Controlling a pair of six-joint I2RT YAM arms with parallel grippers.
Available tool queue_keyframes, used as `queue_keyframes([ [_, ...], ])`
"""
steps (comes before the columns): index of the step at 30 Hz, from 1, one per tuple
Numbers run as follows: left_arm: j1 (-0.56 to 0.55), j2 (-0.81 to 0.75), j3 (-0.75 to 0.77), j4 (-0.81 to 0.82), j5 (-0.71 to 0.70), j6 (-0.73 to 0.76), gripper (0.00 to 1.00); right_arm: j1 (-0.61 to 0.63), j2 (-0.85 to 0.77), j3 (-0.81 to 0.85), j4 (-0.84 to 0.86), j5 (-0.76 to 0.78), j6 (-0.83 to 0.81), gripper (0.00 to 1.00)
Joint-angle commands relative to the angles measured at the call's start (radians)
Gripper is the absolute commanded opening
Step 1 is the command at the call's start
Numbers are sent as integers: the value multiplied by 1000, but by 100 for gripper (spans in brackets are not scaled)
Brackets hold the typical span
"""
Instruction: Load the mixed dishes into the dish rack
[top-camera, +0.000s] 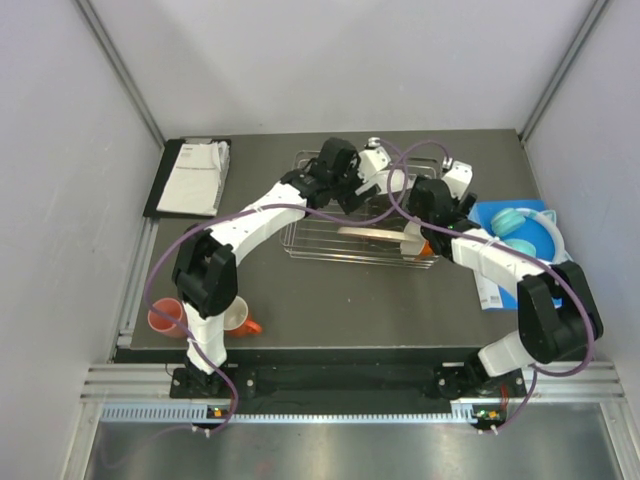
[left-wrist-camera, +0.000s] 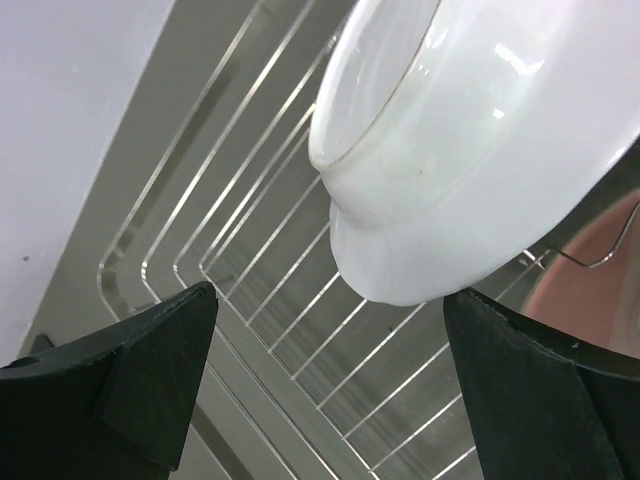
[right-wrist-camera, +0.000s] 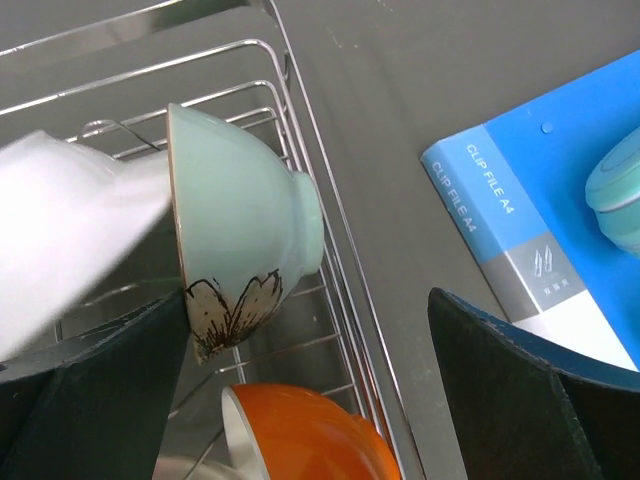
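The dish rack (top-camera: 330, 238) is a silver wire basket at mid-table. A white bowl (left-wrist-camera: 480, 150) leans on its side over the rack wires (left-wrist-camera: 270, 270), just ahead of my open left gripper (left-wrist-camera: 330, 390), which holds nothing. A pink-and-cream plate (top-camera: 375, 233) stands on edge in the rack. In the right wrist view a mint green bowl (right-wrist-camera: 245, 230) with a flower motif stands on edge above an orange white-lined mug (right-wrist-camera: 310, 435). My right gripper (right-wrist-camera: 310, 385) is open over the rack's right rim. A salmon pink cup (top-camera: 165, 318) and another orange mug (top-camera: 240, 320) stand near the left arm's base.
A blue clip file (right-wrist-camera: 540, 210) with teal headphones (top-camera: 515, 222) on it lies right of the rack. A black tray with white papers (top-camera: 190, 175) sits at the back left. Grey walls close in three sides.
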Motion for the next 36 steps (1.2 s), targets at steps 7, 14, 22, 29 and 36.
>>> queue_keyframes([
  [7, -2, -3, 115, 84, -5, 22, 99, -39, -147, -140, -63, 62, 12, 100],
  [14, -11, 2, 112, 82, 15, 11, 99, -48, -183, -147, -118, 63, 35, 100],
  [22, -21, -5, 69, 72, 11, 3, 99, -48, -324, -185, -161, 0, 58, 100],
  [29, -27, -20, 17, 44, 4, -26, 99, -50, -350, -128, -209, -31, 95, 100],
  [36, -42, -15, 20, 33, 0, -18, 99, -53, -353, -102, -203, -47, 103, 100],
])
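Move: The open right hand straddles the rack's right rim, which lies about 5 cm below and 1 cm to its left. The green bowl is some 4 cm ahead and 6 cm left, the orange bowl about 9 cm back and 3 cm left. From the open left hand, the white dish lies roughly 3 cm ahead and 7 cm right, the pink plate about 9 cm back and 6 cm right. Straddling the rack's right rim, the open right hand draws back about 7 cm and rightward, left following slightly. ##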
